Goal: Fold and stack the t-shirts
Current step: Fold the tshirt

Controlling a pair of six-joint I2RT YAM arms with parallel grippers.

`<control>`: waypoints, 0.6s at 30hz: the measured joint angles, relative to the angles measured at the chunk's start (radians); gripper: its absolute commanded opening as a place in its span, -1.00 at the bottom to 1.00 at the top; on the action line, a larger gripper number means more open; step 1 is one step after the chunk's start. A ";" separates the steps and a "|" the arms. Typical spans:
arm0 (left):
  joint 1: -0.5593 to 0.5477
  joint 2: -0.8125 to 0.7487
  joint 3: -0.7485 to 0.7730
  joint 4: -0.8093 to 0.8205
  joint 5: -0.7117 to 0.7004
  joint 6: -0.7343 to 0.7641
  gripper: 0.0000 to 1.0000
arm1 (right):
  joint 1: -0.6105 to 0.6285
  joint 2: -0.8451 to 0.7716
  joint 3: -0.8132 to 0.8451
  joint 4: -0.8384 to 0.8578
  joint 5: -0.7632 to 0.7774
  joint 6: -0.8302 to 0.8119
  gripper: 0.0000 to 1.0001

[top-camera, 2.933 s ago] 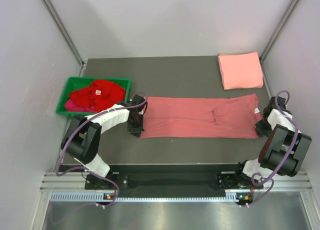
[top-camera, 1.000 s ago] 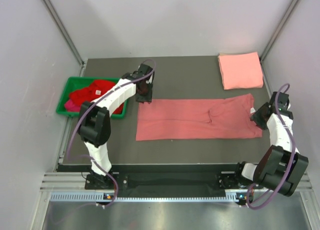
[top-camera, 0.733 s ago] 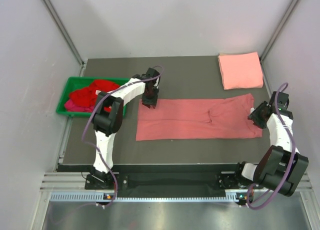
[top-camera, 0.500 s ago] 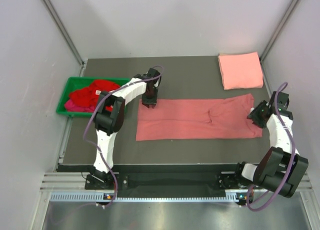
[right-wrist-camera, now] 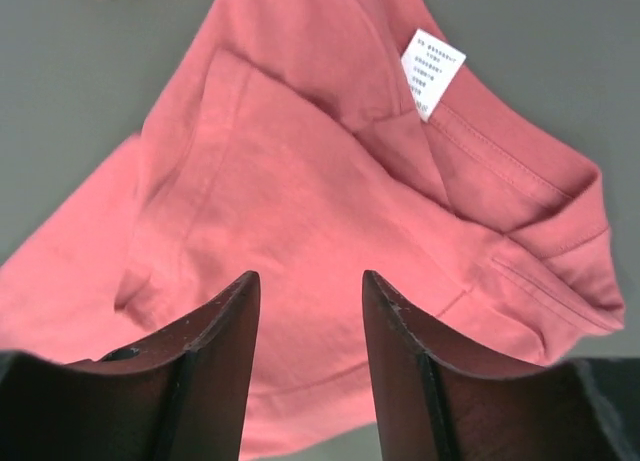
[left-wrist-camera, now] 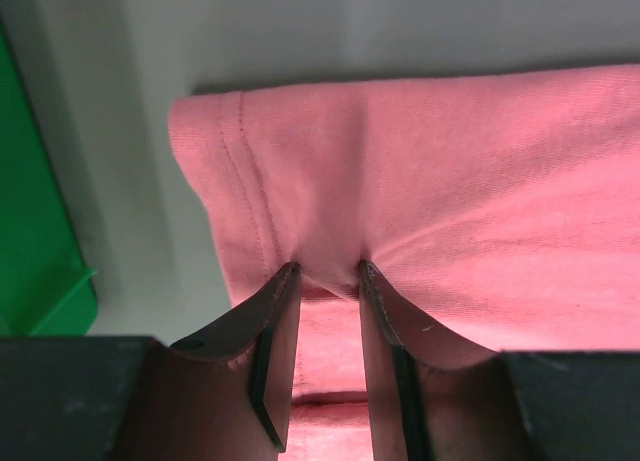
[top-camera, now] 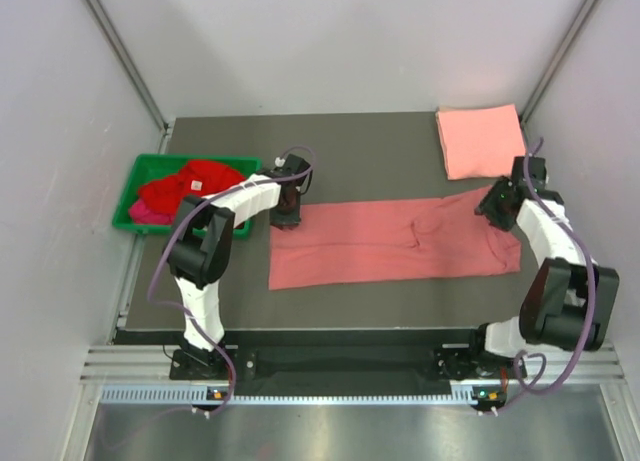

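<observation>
A dusty rose t-shirt point(top-camera: 390, 241) lies as a long folded strip across the dark table. My left gripper point(top-camera: 287, 215) sits at its far left corner. In the left wrist view the gripper point(left-wrist-camera: 328, 271) is partly open around a puckered ridge of the t-shirt point(left-wrist-camera: 450, 181) just inside the hem. My right gripper point(top-camera: 493, 203) hovers over the far right end. Seen from the right wrist, this gripper point(right-wrist-camera: 308, 279) stands open above flat t-shirt cloth point(right-wrist-camera: 300, 181) near the white label point(right-wrist-camera: 432, 73). A folded salmon t-shirt point(top-camera: 481, 141) lies at the far right corner.
A green bin point(top-camera: 140, 171) at the left holds a heap of red t-shirts point(top-camera: 195, 186) with a bit of magenta point(top-camera: 140, 213) beneath. Its edge point(left-wrist-camera: 40, 261) shows close to my left fingers. Grey walls close in both sides.
My left gripper has slid slightly left and nearer, taking the shirt's left corner with it. My right gripper has moved farther back and left over the shirt's right end, its fingers spreading.
</observation>
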 measured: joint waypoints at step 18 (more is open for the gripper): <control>-0.002 -0.074 -0.113 0.027 -0.061 -0.039 -0.30 | 0.296 0.524 0.422 -0.067 0.298 0.233 -0.06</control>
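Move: The far edge of the t-shirt, where my right hand is heading, lies about 11 cm ahead of it, 8 cm to its left and 9 cm below. The white label is some 4 cm ahead and 6 cm to that hand's right, and the folded pink stack 25 cm ahead and 3 cm to its right. My left fingertips are already down on the cloth, the shirt's far left corner about 4 cm ahead and 4 cm left of them. I swing my right hand forward and left over the shirt towards its far edge, about 12 cm in all and sinking some 5 cm, fingers still half open and tipping a little more downward. Meanwhile my left hand keeps its fingertips on the left end at the same height and drags it slowly back and to the left, about 2.5 cm. ##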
